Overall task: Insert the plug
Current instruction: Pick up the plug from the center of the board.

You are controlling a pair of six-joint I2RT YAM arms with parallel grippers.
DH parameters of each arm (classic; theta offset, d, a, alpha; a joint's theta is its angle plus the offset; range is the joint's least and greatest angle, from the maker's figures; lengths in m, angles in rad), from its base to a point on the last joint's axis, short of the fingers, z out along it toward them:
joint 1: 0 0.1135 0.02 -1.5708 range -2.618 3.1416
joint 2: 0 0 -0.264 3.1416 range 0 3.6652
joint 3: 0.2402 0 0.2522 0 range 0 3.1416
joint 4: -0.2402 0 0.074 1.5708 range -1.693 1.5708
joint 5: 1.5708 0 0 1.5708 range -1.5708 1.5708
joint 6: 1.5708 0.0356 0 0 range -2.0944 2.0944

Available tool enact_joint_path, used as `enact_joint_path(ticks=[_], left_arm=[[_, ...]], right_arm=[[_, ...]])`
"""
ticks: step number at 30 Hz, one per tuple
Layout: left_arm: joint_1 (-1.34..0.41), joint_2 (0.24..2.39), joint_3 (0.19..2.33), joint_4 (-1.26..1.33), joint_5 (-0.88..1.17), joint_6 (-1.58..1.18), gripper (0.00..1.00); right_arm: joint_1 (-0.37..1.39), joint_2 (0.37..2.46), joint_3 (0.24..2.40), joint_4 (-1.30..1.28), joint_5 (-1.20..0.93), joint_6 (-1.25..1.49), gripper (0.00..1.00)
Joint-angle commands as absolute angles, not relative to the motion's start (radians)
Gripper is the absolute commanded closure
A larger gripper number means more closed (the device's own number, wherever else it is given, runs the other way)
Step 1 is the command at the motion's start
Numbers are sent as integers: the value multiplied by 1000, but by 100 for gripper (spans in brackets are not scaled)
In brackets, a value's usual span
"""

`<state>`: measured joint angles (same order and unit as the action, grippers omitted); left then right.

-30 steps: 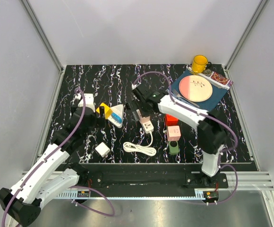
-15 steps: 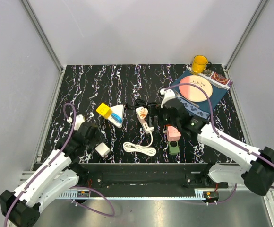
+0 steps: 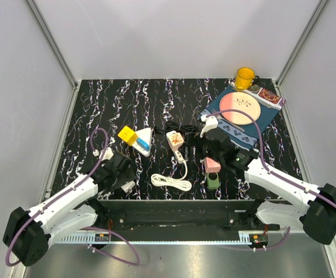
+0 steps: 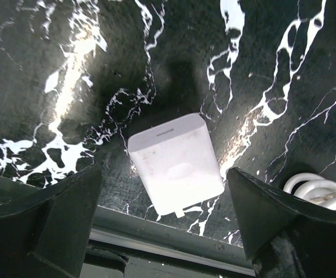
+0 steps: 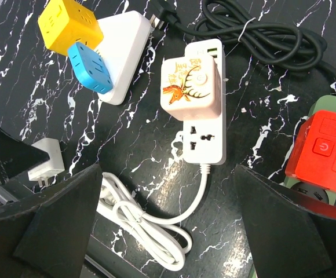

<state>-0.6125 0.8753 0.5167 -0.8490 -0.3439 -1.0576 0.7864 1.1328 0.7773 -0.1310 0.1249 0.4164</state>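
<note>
A white plug [image 4: 176,162] lies flat on the black marbled table near its front edge, also seen as the plug [image 3: 127,185] and the plug [image 5: 45,165]. My left gripper [image 4: 165,231] is open, one finger on each side of the plug and touching neither side; from above the left gripper [image 3: 123,175] is right over it. A white power strip [image 5: 204,142] lies mid-table with a pink deer-print adapter [image 5: 190,81] seated in it and one free socket showing below. My right gripper [image 5: 168,231] hangs open and empty above the strip [image 3: 179,152].
The strip's coiled white cable [image 3: 171,183] lies by the front edge. A yellow cube [image 3: 127,135], a blue cube [image 5: 90,66] and a white triangular block [image 3: 143,139] sit left of the strip. Black cable [image 5: 260,29], red, pink and green blocks [image 3: 212,168], plate [image 3: 238,108], yellow mug [image 3: 244,77].
My left gripper has travelled from beside the yellow cube down to the white plug, and its jaws have narrowed slightly. My right arm has drawn back from the strip, leaving the pink adapter on it.
</note>
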Motion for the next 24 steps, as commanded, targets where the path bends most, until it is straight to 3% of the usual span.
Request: enact_joint_path(ticks=[1,11,24], left_arm=[[-675,908,506,-799,-318,-1152,10],[-750,1015,506,-778,-353,-1216,20],[-753,1000,469,-779,-406,-1287,29]], right_arm=[[784,1144,776,-74,114,422,0],[784,1166,772,-69,81,417,0],[784,1193,767,-51,45,403,0]])
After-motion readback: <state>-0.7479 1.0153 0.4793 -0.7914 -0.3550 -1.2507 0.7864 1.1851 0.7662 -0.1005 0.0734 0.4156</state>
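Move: The white plug lies nearly under the left hand, some 4 cm below, about 2 cm to its right and 1 cm back. Level with the plug, the coiled white cable lies roughly 17 cm farther right; the white triangular strip is about 15 cm ahead of the hand and 9 cm right. From the right hand, the white plug is about 25 cm left, 11 cm back and 17 cm below. The left hand sinks about 3 cm and shifts 2 cm right, its fingers partly closing around the white plug. ##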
